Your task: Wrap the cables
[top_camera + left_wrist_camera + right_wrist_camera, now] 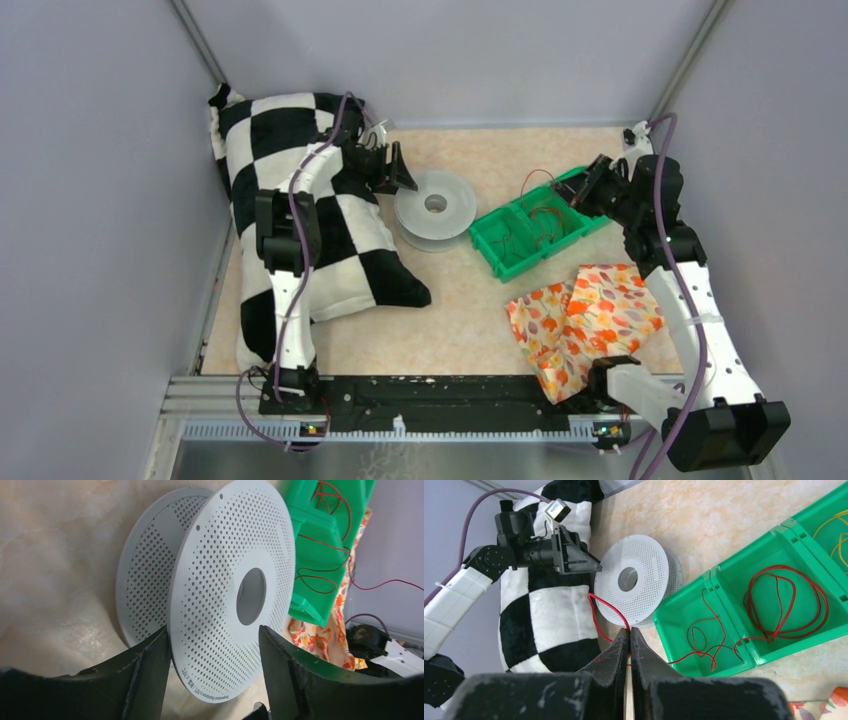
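Thin red cables point(781, 600) lie in loose loops in a green bin point(724, 587), and a yellow one point(831, 527) lies in its far compartment. My right gripper point(628, 631) is shut on one red cable, which curls out from its tips towards the grey perforated spool point(634, 587). In the top view this gripper point(588, 188) hovers over the bin point(500, 245). My left gripper point(212, 630) is open, its fingers point(155, 655) either side of the spool's near rim point(220, 610). In the top view it point(398, 172) sits at the spool's point(435, 208) left edge.
A black-and-white checkered pillow point(300, 230) lies under the left arm at the table's left. A floral cloth point(585, 320) lies at the front right, beside the right arm. Grey walls close in the table on three sides.
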You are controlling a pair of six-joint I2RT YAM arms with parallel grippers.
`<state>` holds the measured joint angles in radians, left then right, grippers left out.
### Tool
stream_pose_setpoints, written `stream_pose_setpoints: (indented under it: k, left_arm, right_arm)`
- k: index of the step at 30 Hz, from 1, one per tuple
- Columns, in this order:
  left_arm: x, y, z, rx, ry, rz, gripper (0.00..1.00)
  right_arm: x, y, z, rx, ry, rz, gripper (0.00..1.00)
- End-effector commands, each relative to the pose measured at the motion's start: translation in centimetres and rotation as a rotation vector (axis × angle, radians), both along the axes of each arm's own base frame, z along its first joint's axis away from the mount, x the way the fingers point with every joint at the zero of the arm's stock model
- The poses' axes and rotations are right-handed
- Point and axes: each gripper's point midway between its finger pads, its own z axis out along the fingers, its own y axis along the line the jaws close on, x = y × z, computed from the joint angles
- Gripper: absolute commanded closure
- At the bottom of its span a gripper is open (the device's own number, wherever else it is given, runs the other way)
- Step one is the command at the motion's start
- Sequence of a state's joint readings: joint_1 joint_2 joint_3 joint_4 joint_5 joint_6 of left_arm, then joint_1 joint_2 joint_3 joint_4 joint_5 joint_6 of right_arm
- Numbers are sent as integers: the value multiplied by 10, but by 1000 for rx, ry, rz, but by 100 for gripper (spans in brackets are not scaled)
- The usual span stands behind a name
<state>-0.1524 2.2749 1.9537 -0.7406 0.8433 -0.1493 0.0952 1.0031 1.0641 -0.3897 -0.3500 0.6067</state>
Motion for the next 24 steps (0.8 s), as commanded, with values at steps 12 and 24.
stream_pose_setpoints:
  k: [12,24]
  left_arm:
    - [-6,-17,66,-225,-65,-52,85]
    - [18,0,180,-63,-512,70,100]
  right_arm:
    - [-1,3,10,23,-39,12,100]
    - [-1,3,10,23,-38,8,100]
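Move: At the checkered cushion's right edge, the open left fingers straddle the rim of the grey spool's upper flange; the spool's middle lies about 5 cm to the right, 5 cm back and 4 cm lower. The green tray's middle is roughly 28 cm right, 6 cm back and 9 cm down, the cushion's middle some 20 cm left, 6 cm back and 6 cm down. From the right hand, the spool is about 7 cm ahead, 22 cm left and 23 cm below. Closing fully on the upper flange's rim, one finger above and one below, the left hand first eases about 1.5 cm to the right, then lifts the pinched spool straight up, ending some 7.5 cm higher and gathering speed; its fingers tip up roughly 10 degrees. The right hand stays put and keeps its pinch on the red cable. ##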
